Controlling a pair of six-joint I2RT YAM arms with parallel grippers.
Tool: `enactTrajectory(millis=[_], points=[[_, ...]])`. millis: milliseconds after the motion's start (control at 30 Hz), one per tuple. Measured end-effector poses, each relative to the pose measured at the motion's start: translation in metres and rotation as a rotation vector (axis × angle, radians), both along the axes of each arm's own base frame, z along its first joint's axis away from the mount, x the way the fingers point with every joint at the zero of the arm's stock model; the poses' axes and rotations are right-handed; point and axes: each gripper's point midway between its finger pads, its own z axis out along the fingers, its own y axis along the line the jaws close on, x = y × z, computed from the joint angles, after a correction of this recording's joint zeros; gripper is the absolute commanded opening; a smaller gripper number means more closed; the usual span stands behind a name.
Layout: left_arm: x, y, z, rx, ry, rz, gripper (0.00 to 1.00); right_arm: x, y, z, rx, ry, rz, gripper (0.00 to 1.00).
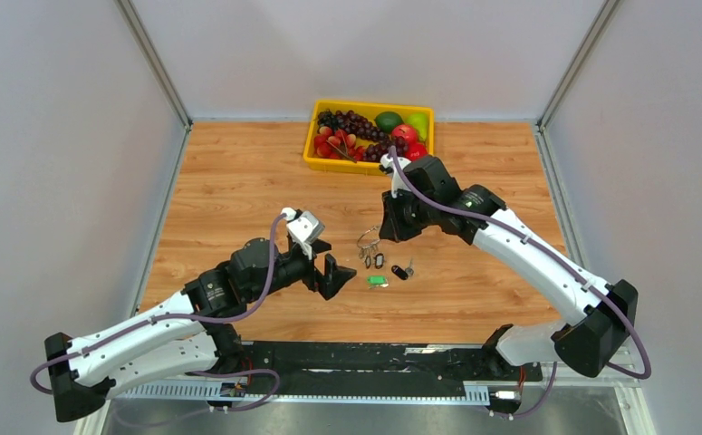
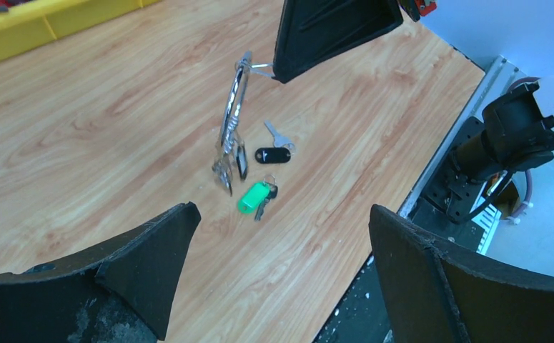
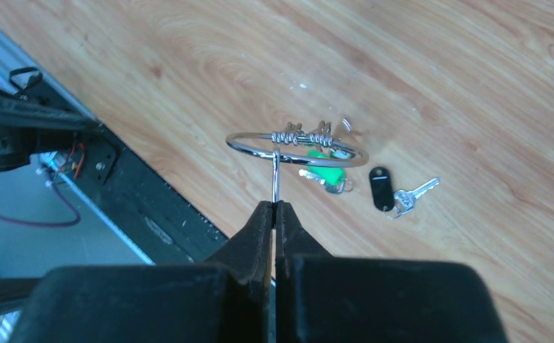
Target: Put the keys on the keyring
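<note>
The keyring (image 3: pixel 295 146), a large silver wire hoop, hangs well above the wooden table, and my right gripper (image 3: pixel 275 205) is shut on its thin straight stem. In the top view the keyring (image 1: pixel 368 239) hangs below the right gripper (image 1: pixel 385 231). A black-headed key (image 2: pixel 241 161) dangles from the hoop (image 2: pixel 232 107). Two keys lie loose on the table: a green-headed one (image 2: pixel 254 197) (image 1: pixel 378 281) and a black-headed one (image 2: pixel 274 154) (image 3: pixel 381 189) (image 1: pixel 400 271). My left gripper (image 2: pixel 281 209) (image 1: pixel 322 267) stands open and holds nothing, just left of the green key.
A yellow bin (image 1: pixel 311 149) of plastic fruit stands at the back of the table. A black rail (image 1: pixel 374 358) runs along the near edge, close to the keys. Grey walls close off both sides.
</note>
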Motion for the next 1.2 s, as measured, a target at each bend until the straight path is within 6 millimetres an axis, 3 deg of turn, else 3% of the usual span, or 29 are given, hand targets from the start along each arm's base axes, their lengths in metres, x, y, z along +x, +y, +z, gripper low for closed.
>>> enactTrajectory(millis=[233,667,1000,1200], points=[[0.010,-0.009,0.006,-0.014,-0.091,-0.007,1.00,-0.023,0.014,0.026,0.024,0.018,0.078,0.00],[0.017,-0.009,-0.027,-0.030,-0.304,-0.039,0.99,-0.040,0.031,0.059,0.043,0.039,0.144,0.00],[0.022,-0.014,0.004,-0.116,-0.459,-0.041,1.00,-0.055,0.042,0.057,0.020,0.075,0.194,0.00],[0.023,-0.015,0.011,-0.128,-0.495,-0.038,1.00,-0.066,0.052,0.058,0.013,0.092,0.225,0.00]])
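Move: The keyring, pinched at its top by the right gripper, hangs about 6 cm ahead of the left hand, 6 cm to its right and 6 cm lower. The left gripper's open mouth lies some 9 cm to the right hand's left, 5 cm back and 2 cm higher. On the table, 20 cm below the right hand, are the green-tag key, 1 cm ahead and 1 cm left, and the black-tag key, 4 cm ahead and 5 cm right. Carry the hanging keyring with the right hand back, up and left, about 6 cm each way with the rise coming first, to the left gripper's open mouth, and keep the pinch. Edge the left gripper about 2 cm forward and slightly right, dipping and coming back up, while tipping its fingers up nearly 30 degrees to level; leave its jaws wide open. ##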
